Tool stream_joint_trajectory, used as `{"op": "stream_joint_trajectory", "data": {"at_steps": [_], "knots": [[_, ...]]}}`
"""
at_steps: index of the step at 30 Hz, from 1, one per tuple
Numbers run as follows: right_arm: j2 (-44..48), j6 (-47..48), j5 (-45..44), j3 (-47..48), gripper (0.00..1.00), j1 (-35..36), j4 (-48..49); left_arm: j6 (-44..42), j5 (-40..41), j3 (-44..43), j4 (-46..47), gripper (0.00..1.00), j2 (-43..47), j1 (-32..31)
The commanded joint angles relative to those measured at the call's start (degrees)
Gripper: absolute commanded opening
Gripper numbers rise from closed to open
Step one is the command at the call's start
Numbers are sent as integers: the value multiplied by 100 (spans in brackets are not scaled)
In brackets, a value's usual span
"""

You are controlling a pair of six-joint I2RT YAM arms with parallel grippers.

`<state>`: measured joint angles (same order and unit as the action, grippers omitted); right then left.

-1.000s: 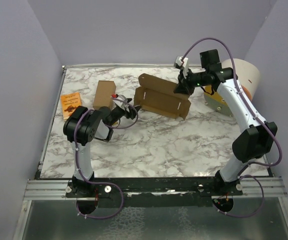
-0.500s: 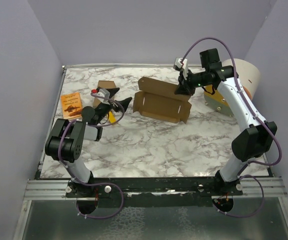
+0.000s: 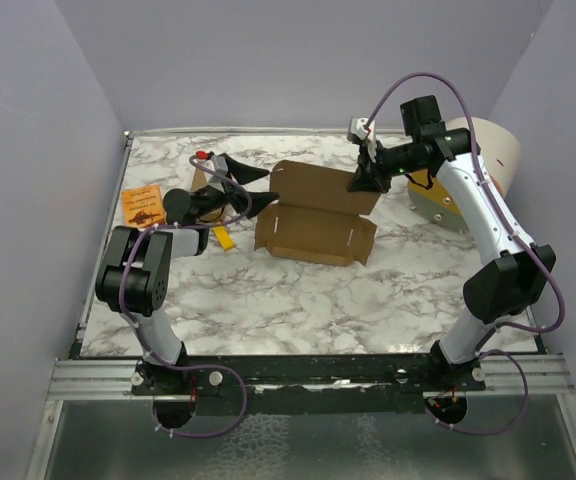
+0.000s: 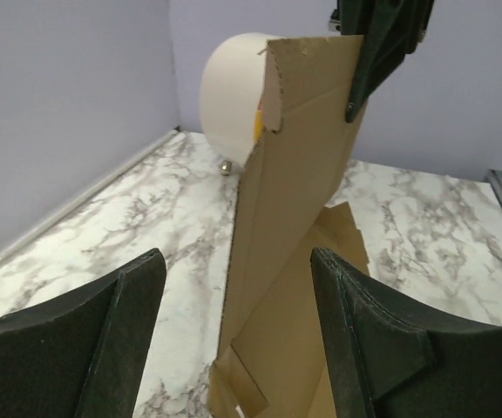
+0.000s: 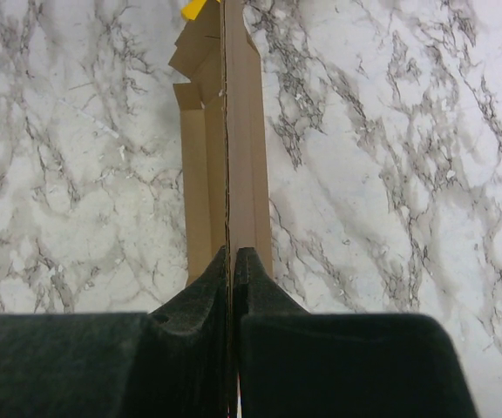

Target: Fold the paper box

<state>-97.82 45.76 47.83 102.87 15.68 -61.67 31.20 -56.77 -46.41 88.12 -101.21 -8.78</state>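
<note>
The paper box (image 3: 313, 222) is a brown notched cardboard sheet, partly folded, lying mid-table with its rear flap raised. My right gripper (image 3: 360, 181) is shut on that flap's far right edge; in the right wrist view the gripper (image 5: 232, 252) pinches the thin cardboard edge (image 5: 247, 157). My left gripper (image 3: 251, 185) hangs open just left of the box, off the table. In the left wrist view its gripper (image 4: 238, 257) has the upright flap's edge between its open fingers, not yet gripped.
An orange booklet (image 3: 143, 207) lies at the left edge. A narrower brown box (image 3: 197, 180) is mostly hidden behind my left arm. A yellow piece (image 3: 223, 238) lies near it. A white roll (image 3: 488, 150) stands at the back right.
My left gripper has drawn back from the box's left end, lifted and turned toward the back. The box's front has slid left and lies flatter. The right gripper kept its hold.
</note>
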Motion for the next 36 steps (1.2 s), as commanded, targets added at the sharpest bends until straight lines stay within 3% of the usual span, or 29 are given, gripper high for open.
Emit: {"op": "stream_joint_trajectory", "data": {"at_steps": [1, 6, 8, 11, 12, 21, 24, 28, 30, 31, 34, 36], "knots": [[36, 151, 364, 129, 1, 9, -167, 445, -584, -167, 1392, 68, -132, -159], [10, 266, 441, 80, 1, 14, -234, 537, -639, -305, 1383, 51, -233, -323], [3, 309, 448, 56, 1, 14, -255, 572, -643, -347, 1384, 36, -284, -358], [12, 366, 444, -22, 1, 23, -243, 572, -618, -357, 1384, 4, -324, -367], [19, 383, 434, -48, 3, 23, -247, 571, -610, -345, 1387, 0, -328, -371], [-59, 629, 175, -48, 37, 31, -355, 496, -690, -345, 1392, 0, -364, -373], [-159, 741, 147, 16, 35, 31, -506, 475, -711, -330, 1392, 0, -380, -374], [-166, 761, 108, 21, 15, 27, -531, 453, -721, -326, 1392, 0, -399, -378], [-128, 705, 32, 0, 14, 23, -461, 434, -715, -324, 1393, 0, -400, -370], [-100, 672, -1, -22, 16, 24, -417, 427, -715, -317, 1390, 0, -400, -370], [-1, 629, -75, -114, 36, 10, -312, 383, -712, -287, 1392, 0, -378, -354], [59, 627, -25, -166, 44, -26, -288, 371, -712, -281, 1392, 0, -369, -351]]}}
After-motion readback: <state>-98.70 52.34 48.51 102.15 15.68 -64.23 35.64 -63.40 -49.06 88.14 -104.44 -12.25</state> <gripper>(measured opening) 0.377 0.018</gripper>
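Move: Within the left hand's open fingers' reach is the raised panel's upper left edge, about 3 cm to its right, 2 cm back and 2 cm lower. The box body lies some 10 cm back, 11 cm right and 19 cm below; the small brown box stands about 15 cm left, 2 cm ahead and 17 cm lower. The closed right hand already holds that panel by its other end, with the left edge roughly 18 cm to its left, 1 cm back and 2 cm lower. Sliding right and back by about 3 and 2 cm, the left hand brings its open fingers over the raised panel's left edge, yawing some 10 degrees clockwise, then shuts and pinches the cardboard, easing down 1–2 cm overall. The right hand keeps its grip until the left has closed, then opens partway around the other end, sinking about 1 cm. ##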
